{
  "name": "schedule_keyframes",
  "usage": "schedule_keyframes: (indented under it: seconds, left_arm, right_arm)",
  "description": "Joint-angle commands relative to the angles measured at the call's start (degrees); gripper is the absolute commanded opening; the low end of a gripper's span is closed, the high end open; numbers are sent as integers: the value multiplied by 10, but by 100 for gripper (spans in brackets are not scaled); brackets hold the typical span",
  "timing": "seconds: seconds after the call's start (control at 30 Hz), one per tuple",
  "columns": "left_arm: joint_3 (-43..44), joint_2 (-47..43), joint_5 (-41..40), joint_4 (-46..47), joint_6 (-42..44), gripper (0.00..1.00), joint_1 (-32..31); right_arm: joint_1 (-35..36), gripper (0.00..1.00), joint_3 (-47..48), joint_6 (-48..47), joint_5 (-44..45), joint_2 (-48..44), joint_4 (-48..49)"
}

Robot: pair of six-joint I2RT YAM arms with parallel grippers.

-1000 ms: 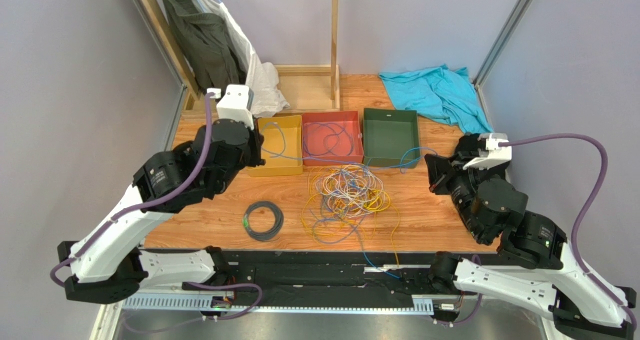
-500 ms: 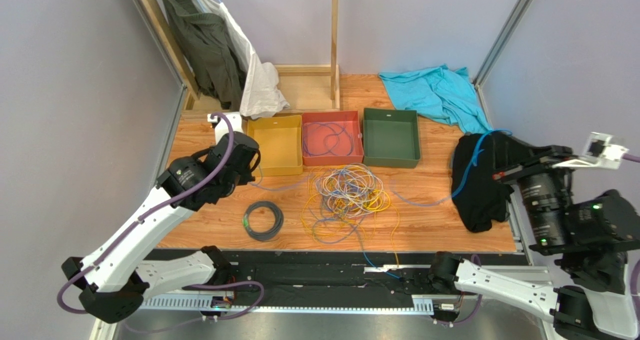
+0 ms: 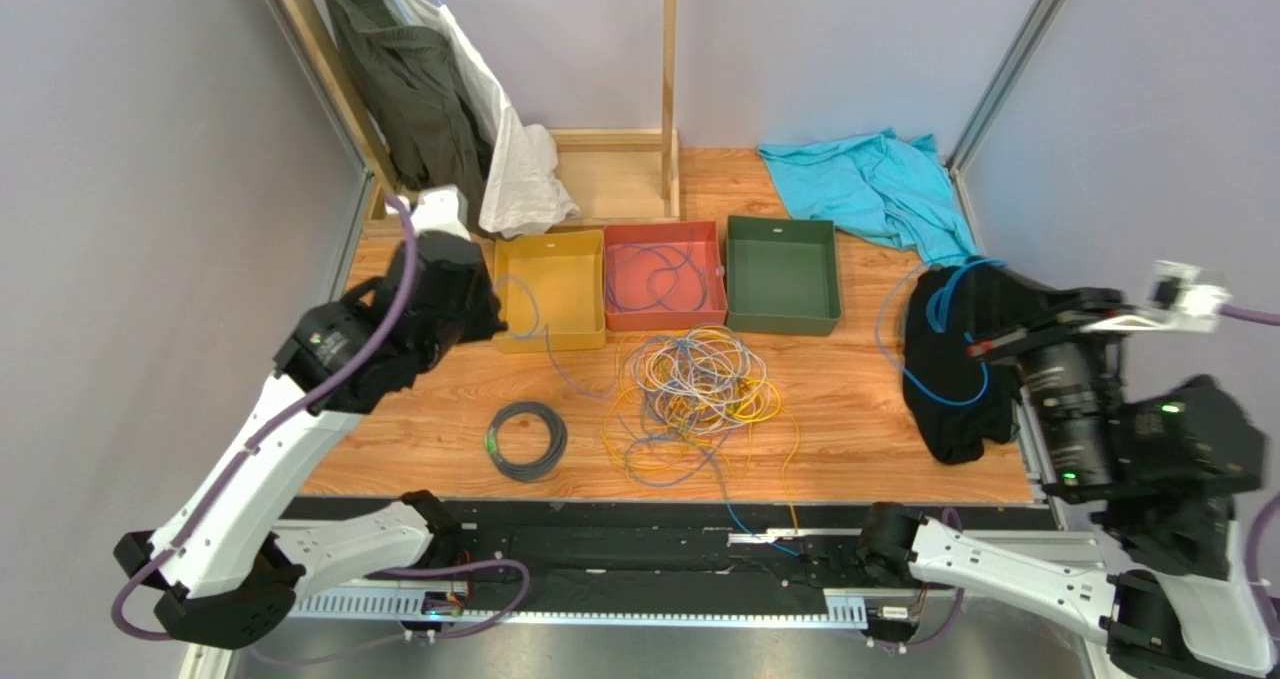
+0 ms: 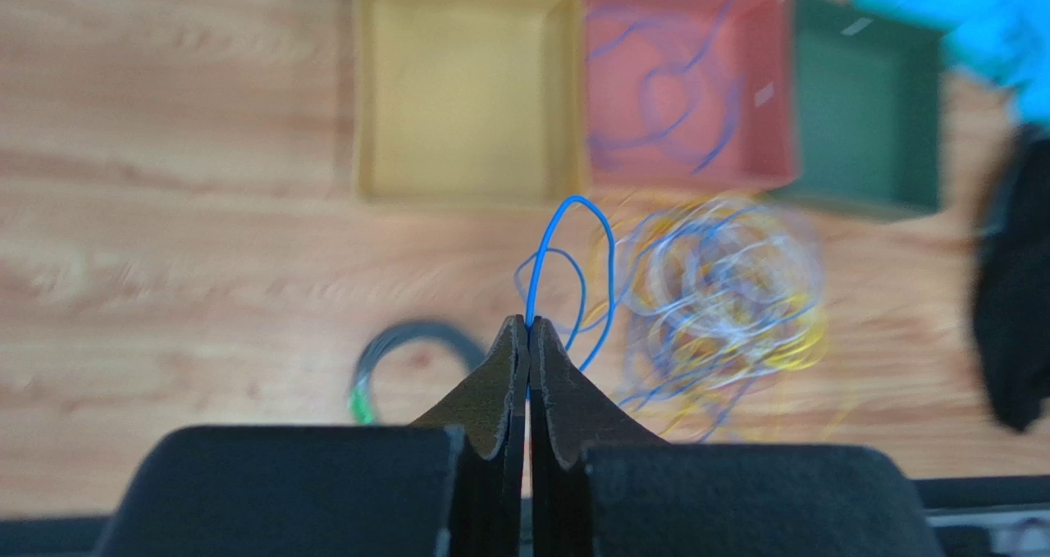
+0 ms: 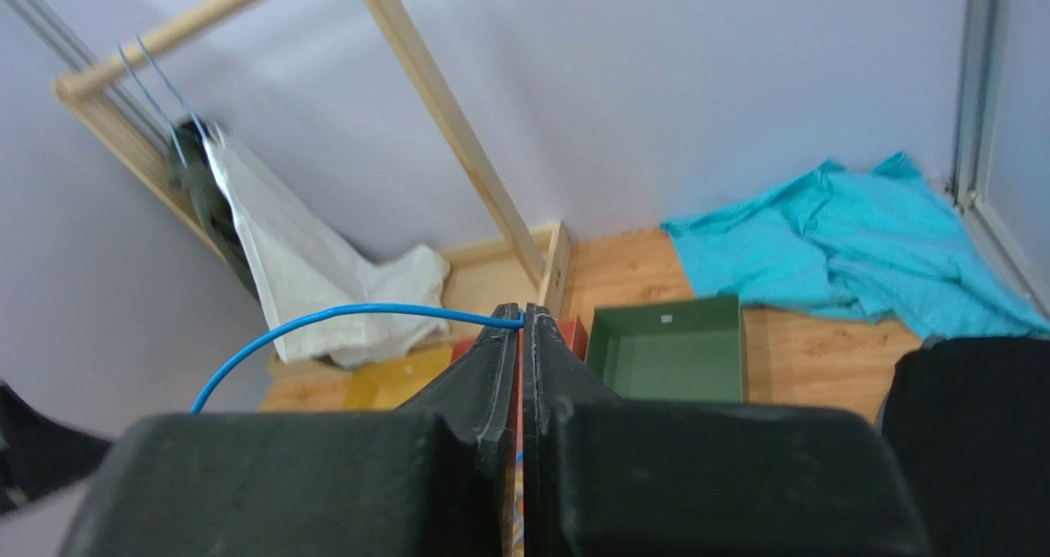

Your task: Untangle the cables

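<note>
The cables (image 3: 699, 382) lie as a loose yellow, white-grey and blue-purple tangle mid-table, blurred in the left wrist view (image 4: 721, 293). My left gripper (image 3: 493, 316) hangs above the table in front of the yellow tray and is shut on a thin blue cable (image 4: 569, 203) that loops up from its tips (image 4: 530, 323). My right gripper (image 3: 977, 346) is raised high at the right over a black cloth (image 3: 950, 372). It is shut on the same kind of blue cable (image 5: 358, 312), which arcs left from its tips (image 5: 524, 317). Blue slack (image 3: 944, 301) curls over the cloth.
Yellow (image 3: 552, 289), red (image 3: 664, 274) and green (image 3: 781, 274) trays stand in a row behind the tangle; the red one holds a blue-purple cable. A neat black coil with a green tag (image 3: 526, 439) lies front left. A teal cloth (image 3: 872, 184) lies back right, a wooden clothes rack (image 3: 451, 109) back left.
The right arm has risen and swung out to the right with the blue cable, uncovering the black cloth. The left gripper pulled back and left; the cable's slack now curls near the right gripper.
</note>
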Motion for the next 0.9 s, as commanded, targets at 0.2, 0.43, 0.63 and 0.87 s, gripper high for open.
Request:
schedule_keyframes:
  seconds: [0.2,0.43,0.63,0.87]
  left_arm:
    - [222,74,40,63,80,0,1]
    - [42,-26,69,87,21,0,1]
    - [-101,-105,113,113,-22,0,1]
    - [-168,-117,153,132,-30,0,1]
  right_arm:
    - [0,0,-107,101,-37,80,-15]
    - [-113,0,-42,113,-193,254,9]
    - [-195,0,10,119,-279,370,39]
    - [-229,0,52,116,-309,485,103]
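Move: The right hand, holding blue cable, has the red box about 18 cm ahead, 23 cm to its left and 46 cm below. The green box is level with the red one, only 9 cm left of the hand; the cable tangle is 4 cm ahead and 19 cm left. From the left hand, also gripping blue cable, the red box is roughly 12 cm ahead, 16 cm right and 28 cm below. Right hand swings its blue cable about 18 cm left, forward and down towards the red box; left rises, sinks. ##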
